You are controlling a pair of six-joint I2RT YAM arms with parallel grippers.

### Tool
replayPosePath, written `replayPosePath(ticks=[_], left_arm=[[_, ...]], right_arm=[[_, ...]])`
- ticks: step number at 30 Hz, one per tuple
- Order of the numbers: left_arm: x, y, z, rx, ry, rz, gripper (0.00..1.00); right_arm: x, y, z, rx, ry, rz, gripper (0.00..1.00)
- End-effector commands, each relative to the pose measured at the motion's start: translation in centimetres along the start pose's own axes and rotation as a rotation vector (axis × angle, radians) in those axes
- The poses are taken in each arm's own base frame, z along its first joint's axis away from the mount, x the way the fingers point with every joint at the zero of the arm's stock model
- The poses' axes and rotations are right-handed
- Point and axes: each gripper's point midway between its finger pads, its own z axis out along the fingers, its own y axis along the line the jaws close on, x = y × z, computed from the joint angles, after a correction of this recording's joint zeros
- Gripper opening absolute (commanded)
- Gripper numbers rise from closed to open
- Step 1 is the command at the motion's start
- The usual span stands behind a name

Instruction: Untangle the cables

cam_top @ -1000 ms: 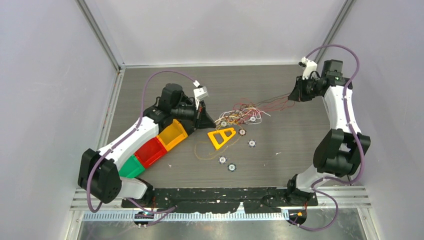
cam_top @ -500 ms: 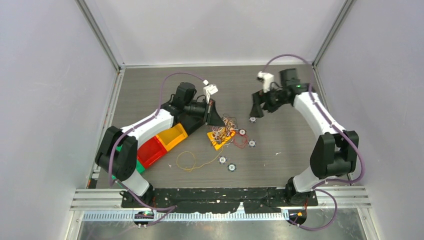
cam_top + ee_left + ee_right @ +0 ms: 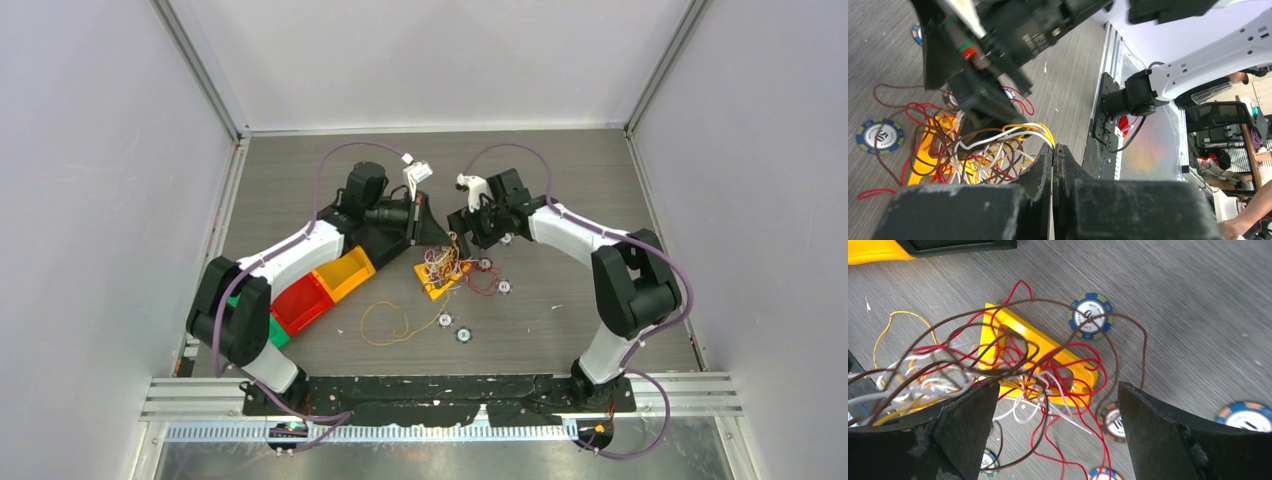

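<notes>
The cables [image 3: 446,266] are a small tangle of red, brown, white and yellow wires, draped over a yellow triangle [image 3: 437,283] at mid-table. My left gripper [image 3: 444,238] is shut on yellow and white strands that arch out of the tangle [image 3: 973,155] to its tip [image 3: 1054,146]. My right gripper [image 3: 464,228] hovers just right of the left one, over the tangle [image 3: 1013,365]. It [image 3: 1058,387] is open wide, with loose red, white and brown loops lying between and under its fingers [image 3: 968,420]. A yellow-orange wire [image 3: 385,322] trails from the tangle and lies looped near the front.
Yellow [image 3: 345,272], red [image 3: 305,300] and green [image 3: 272,332] bins sit under the left arm. Poker chips [image 3: 504,287] are scattered around the triangle [image 3: 1048,347], one [image 3: 1090,315] beyond it and another [image 3: 1110,422] near my right finger. The two grippers are very close together.
My right gripper opened, let go of the stretched wires and swung left from the far right to the tangle. The tangle collapsed onto the triangle. The left gripper shifted slightly right, still shut.
</notes>
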Motion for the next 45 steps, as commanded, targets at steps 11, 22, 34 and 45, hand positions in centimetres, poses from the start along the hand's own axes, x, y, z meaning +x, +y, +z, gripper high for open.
replayPosePath(ticks=[11,22,34,45], left_arm=[[-5.7,-11.4,-5.2,0.179,-0.147,0.290,0.00],[-8.0,-21.8,-13.1,0.247,-0.253,0.478,0.00],[-11.6,-29.0,-19.5,0.271,-0.441,0.562,0.00],[-14.4,-34.4,-23.2,0.251,-0.556,0.709,0.00]], right_arm=[[0.8,-2.5,2.3,0.110,0.012,0.070,0.26],[-1.1,-10.4,-7.1,0.308,-0.077,0.116,0.06],[2.3,-24.5,-13.6,0.579,-0.039,0.218,0.05],[4.4,-30.8,-14.5,0.696,0.022,0.243,0.05]])
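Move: From the right hand, open, the hanging cable tangle lies about 4 cm to its left, 3 cm back and 4 cm below. The yellow triangle is roughly 6 cm back, 5 cm left and 8 cm down; at that same table depth, one chip sits 2 cm ahead and 4 cm left, another 3 cm back and 6 cm right. The left hand grips white and yellow strands at the top, the tangle's middle straight below by some 15 cm. Down about 4 cm, the right hand sinks into the hanging tangle, shuts its wide-open fingers on red and brown strands, then carries them some 30 cm right and 10 cm forward, first rising, then sinking, its wrist turning clockwise. Meanwhile the left hand, still pinching white and yellow strands, climbs steeply, drawing back and left and tipping its fingers upward. ##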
